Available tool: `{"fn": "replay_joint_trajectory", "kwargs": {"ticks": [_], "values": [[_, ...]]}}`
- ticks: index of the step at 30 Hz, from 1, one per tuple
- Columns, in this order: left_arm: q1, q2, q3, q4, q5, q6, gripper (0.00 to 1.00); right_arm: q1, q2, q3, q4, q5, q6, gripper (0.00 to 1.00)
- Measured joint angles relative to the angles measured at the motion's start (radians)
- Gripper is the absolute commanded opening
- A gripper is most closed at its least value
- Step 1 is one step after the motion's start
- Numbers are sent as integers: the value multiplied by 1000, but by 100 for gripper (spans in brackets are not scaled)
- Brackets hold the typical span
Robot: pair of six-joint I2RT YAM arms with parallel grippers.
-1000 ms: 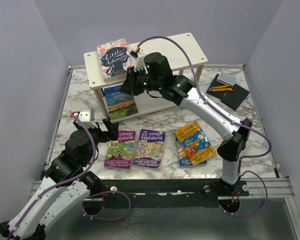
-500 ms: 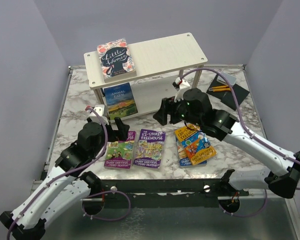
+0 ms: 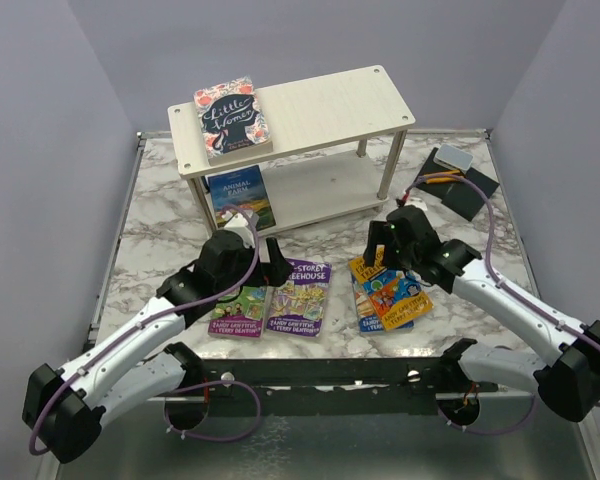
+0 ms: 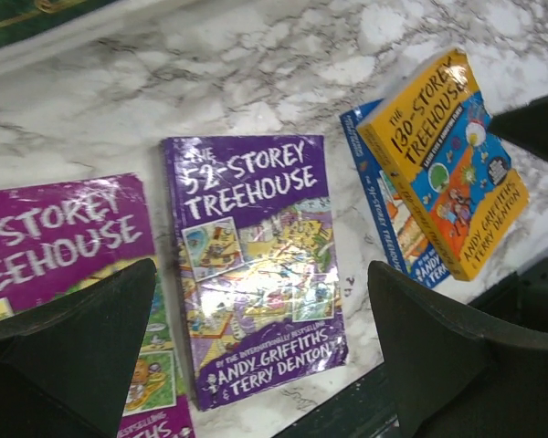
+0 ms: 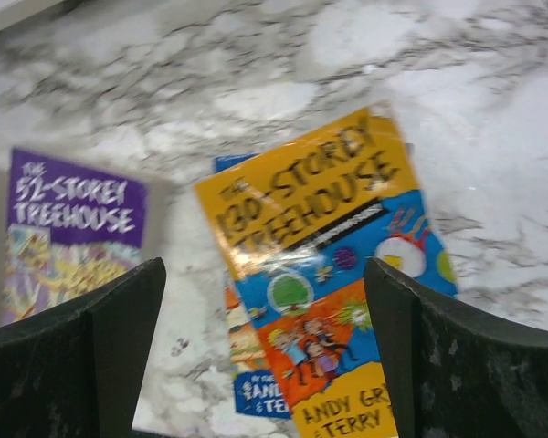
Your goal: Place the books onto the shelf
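The shelf (image 3: 320,100) stands at the back with "Little Women" (image 3: 230,117) flat on its top board and "Animal Farm" (image 3: 238,195) on the lower tier. On the marble lie a magenta Treehouse book (image 3: 238,305), a purple "52-Storey Treehouse" (image 3: 300,298) and an orange "130-Storey Treehouse" (image 3: 390,290) stacked on a blue one (image 4: 393,228). My left gripper (image 4: 260,274) hovers open over the purple book (image 4: 247,228). Above the orange book (image 5: 320,228) my right gripper (image 5: 263,269) is open and empty.
A flat black pad (image 3: 458,185) with pencils and an eraser lies at the back right. A dark metal rail (image 3: 380,375) runs along the table's near edge. The shelf's silver posts (image 3: 388,165) stand close behind the right arm.
My right gripper moved away from "Little Women" on the shelf top, opened and swung down over the orange book. The left arm moved right and down over the purple book.
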Motion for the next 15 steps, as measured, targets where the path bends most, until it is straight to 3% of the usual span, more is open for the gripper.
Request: {"fn": "replay_joint_trajectory", "kwargs": {"ticks": [7, 15], "values": [[-10, 95, -69, 170, 134, -89, 99, -236, 2, -57, 0, -23, 24, 95], [-103, 239, -117, 382, 180, -188, 99, -381, 2, -159, 8, -80, 49, 93]]}}
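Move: The 130-Storey Treehouse book lies about 7 cm right of the right hand, some 8 cm nearer the base and roughly 11 cm below, on the 91-Storey book, 5 cm right and 9 cm back. From the left hand it is some 29 cm right, 4 cm back and 13 cm below; the 52-Storey book lies 4 cm right and 5 cm back of this hand, the green-and-pink treehouse book 13 cm left and 7 cm back. Both open hands sweep right while sinking towards the 130-Storey book, right about 10 cm, left about 7. ##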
